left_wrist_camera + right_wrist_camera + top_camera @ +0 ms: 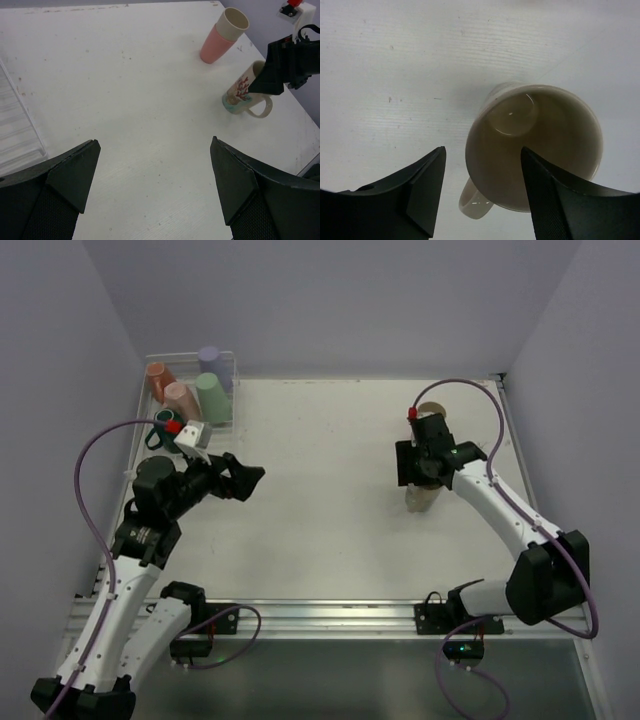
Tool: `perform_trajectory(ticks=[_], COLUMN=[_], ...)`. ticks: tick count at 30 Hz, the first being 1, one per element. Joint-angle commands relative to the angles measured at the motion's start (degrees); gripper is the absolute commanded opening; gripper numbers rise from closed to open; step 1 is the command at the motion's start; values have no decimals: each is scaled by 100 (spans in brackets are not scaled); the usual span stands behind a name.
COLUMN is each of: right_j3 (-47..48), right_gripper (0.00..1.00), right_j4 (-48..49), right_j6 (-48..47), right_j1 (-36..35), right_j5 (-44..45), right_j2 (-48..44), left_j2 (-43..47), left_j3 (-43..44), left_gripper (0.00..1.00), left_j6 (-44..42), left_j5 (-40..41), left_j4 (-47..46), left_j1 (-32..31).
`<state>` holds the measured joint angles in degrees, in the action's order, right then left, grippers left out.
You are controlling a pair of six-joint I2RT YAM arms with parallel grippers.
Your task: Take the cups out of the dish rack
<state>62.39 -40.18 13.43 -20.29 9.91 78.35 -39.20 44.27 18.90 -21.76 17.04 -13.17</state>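
Note:
The dish rack (pixel 228 390) stands at the far left and holds an orange tumbler (pixel 155 375), a pink tumbler (pixel 178 396), a green tumbler (pixel 210 392), a purple tumbler (pixel 209 357) and a dark green mug (pixel 163 426). My left gripper (pixel 244 479) is open and empty over bare table, right of the rack; its jaws stand wide apart in the left wrist view (pixel 155 145). My right gripper (pixel 414 466) is open just above the cream mug (pixel 422 497). The mug (pixel 535 150) stands mouth up, and my right gripper (pixel 482 167) straddles its rim on the handle side.
A beige cup nested in a pink tumbler (pixel 220 36) stands on the table beyond the cream mug (pixel 241 95); its beige rim (pixel 432 409) shows behind the right arm. A corner of the rack (pixel 15 125) lies left of my left gripper. Walls close in on three sides.

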Motion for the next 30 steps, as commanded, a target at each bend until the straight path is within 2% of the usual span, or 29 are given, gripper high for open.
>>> perform_trajectory(ticks=[1,2,5,10,14,15,19,21,25,30], right_j3=[335,370,432,458,4,-147,-762,-991,-1404,-1660], right_gripper=[65,71,80,89,90,90,89,89,89,89], right_j4=[90,98,186,528,1099,1475,2268,2549,3209,3701], right_j6=[-16,-7,63,247,537,668,968,1056,1311,1390], right_j1=[17,17,17,17,-36,-114,-553,-956,-1406,-1811], right_j5=[55,72,38,-287,-1156,-1619,-2246,-2187,-2336,-2336], right_j2=[-311,-459,-802,-1802,-2525,-2657,-3088,-3115,-3045,-2852], left_j2=[-114,-140,-307,-684,-1115,-1342,-2116,-2581,-3268,-3980], left_j3=[336,441,704,1214,1672,1733,2146,2445,2770,2912], left_gripper=[100,100,100,100,100,100,100,100,100,100], left_j6=[26,44,114,211,272,273,194,124,79,-184], left_j5=[373,452,813,1654,2762,3165,3984,4266,3899,3925], left_j4=[-60,-43,-25,-43,-130,-165,-183,-148,-183,-174], left_j1=[-28,-28,-28,-28,-28,-19,68,261,1164,1606])
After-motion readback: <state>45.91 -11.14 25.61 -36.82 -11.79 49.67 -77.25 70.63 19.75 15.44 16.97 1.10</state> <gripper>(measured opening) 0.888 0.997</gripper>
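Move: The dark green cup in the rack lies about 20 cm ahead of the left gripper, 22 cm to its left and some 17 cm below it. The pink mug stands about 6 cm beyond that cup and 3 cm to its right, the light green cup 6 cm beyond it and 9 cm to its right. The right gripper is at the rim of the white mug, whose middle is 3 cm to its right, 1 cm ahead and 6 cm lower; the dark green cup lies roughly 57 cm left of it and 14 cm ahead. Swing the left gripper, kept wide open, about 18 cm left and as far forward, arching over the rack towards the dark green cup and turning some 50 degrees counter-clockwise. Meanwhile open the right fingers wider, lift straight up clear of the white mug, then draw left and somewhat back, rolling the hand's left side up and sinking again at the end. ##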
